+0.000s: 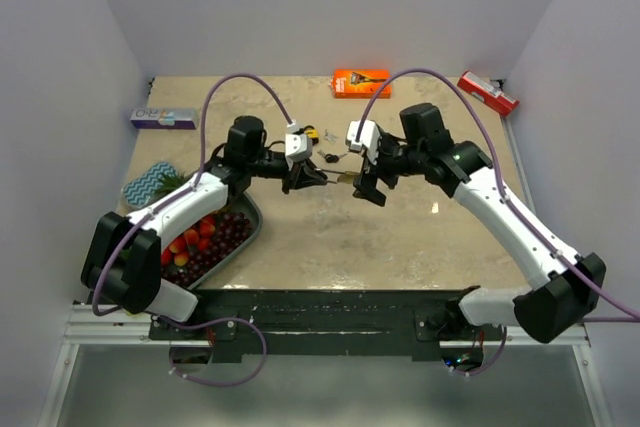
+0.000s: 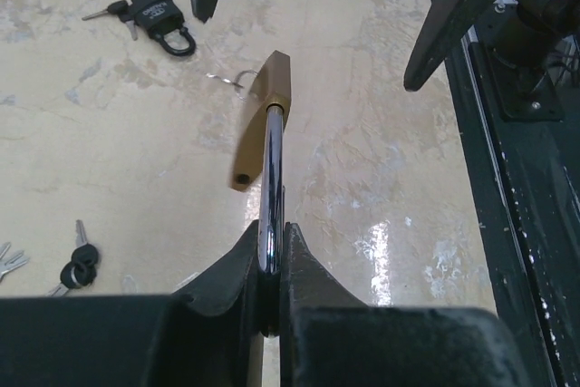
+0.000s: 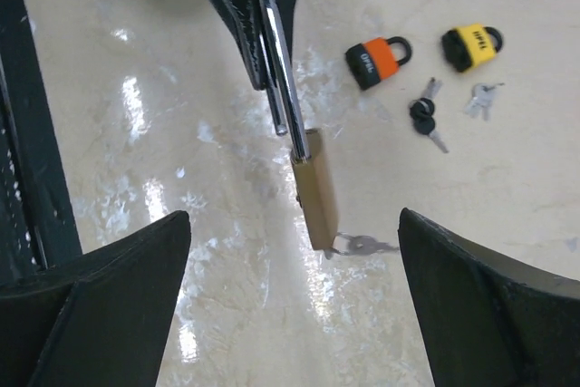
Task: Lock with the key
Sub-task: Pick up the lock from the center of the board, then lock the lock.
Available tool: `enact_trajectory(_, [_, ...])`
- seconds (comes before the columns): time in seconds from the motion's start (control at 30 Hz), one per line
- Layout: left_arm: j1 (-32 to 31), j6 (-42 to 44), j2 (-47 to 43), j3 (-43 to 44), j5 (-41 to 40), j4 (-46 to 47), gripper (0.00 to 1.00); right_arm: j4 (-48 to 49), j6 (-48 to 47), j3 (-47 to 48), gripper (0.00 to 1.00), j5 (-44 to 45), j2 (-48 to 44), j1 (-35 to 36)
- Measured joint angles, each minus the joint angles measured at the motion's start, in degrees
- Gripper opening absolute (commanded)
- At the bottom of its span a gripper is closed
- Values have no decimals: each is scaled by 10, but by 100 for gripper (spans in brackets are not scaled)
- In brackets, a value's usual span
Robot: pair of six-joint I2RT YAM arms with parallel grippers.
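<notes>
A brass padlock [image 2: 263, 124] hangs above the table by its steel shackle [image 2: 272, 188], and my left gripper [image 2: 272, 260] is shut on that shackle. In the top view the padlock [image 1: 341, 178] sits between the two grippers at mid-table. A small silver key [image 3: 362, 245] sticks out sideways from the padlock's [image 3: 317, 192] lower end. My right gripper [image 3: 293, 219] stands wide open, one finger on each side of the lock body, touching neither lock nor key. Seen from above, the left gripper [image 1: 318, 179] and right gripper [image 1: 372, 187] face each other.
On the table lie an orange padlock [image 3: 376, 56], a yellow padlock [image 3: 473, 45], a black padlock with keys [image 2: 163, 20] and loose keys [image 3: 423, 117]. A fruit tray [image 1: 250, 232] sits front left, boxes [image 1: 360, 82] [image 1: 488, 93] [image 1: 163, 118] along the back.
</notes>
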Motion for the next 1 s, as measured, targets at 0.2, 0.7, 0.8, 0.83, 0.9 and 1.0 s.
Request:
enact_trajectory(0.2, [8, -29, -17, 6, 5, 1, 0, 39, 33, -33, 99, 19, -52, -9])
enact_trajectory(0.7, [8, 7, -50, 50, 37, -75, 0, 89, 3, -87, 90, -62, -38, -38])
enact_trajectory(0.8, [8, 5, -54, 53, 40, -74, 0, 105, 3, -93, 82, -79, -38, -37])
enact_trajectory(0.83, [8, 5, -55, 53, 40, -74, 0, 112, 3, -96, 81, -85, -38, -37])
enact_trajectory(0.9, [8, 3, -56, 53, 42, -74, 0, 125, 4, -100, 73, -93, -38, -38])
enact_trajectory(1.0, [8, 3, -58, 53, 44, -75, 0, 151, 7, -113, 64, -106, -38, -38])
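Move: The brass lock hangs from the left fingers by its long shackle, its body about 6 cm to the right of the left hand and 1 cm lower. From the open right hand, the body lies some 3 cm left, 1 cm ahead and 5 cm below. On the table, the black keys are about 13 cm ahead, 7 cm left and 22 cm below the right hand; the orange lock is roughly 11 cm ahead, 12 cm left at that level. Still pinching the shackle, the left hand lifts the brass lock about 6 cm and draws it back some 2 cm, bringing its body up between the right fingers. The wide-open right hand first shifts 2 cm right with a brief rise and dip, then comes back left about 3 cm, levelling its fingers by some 10 degrees and starting to close around the body without touching it yet. ##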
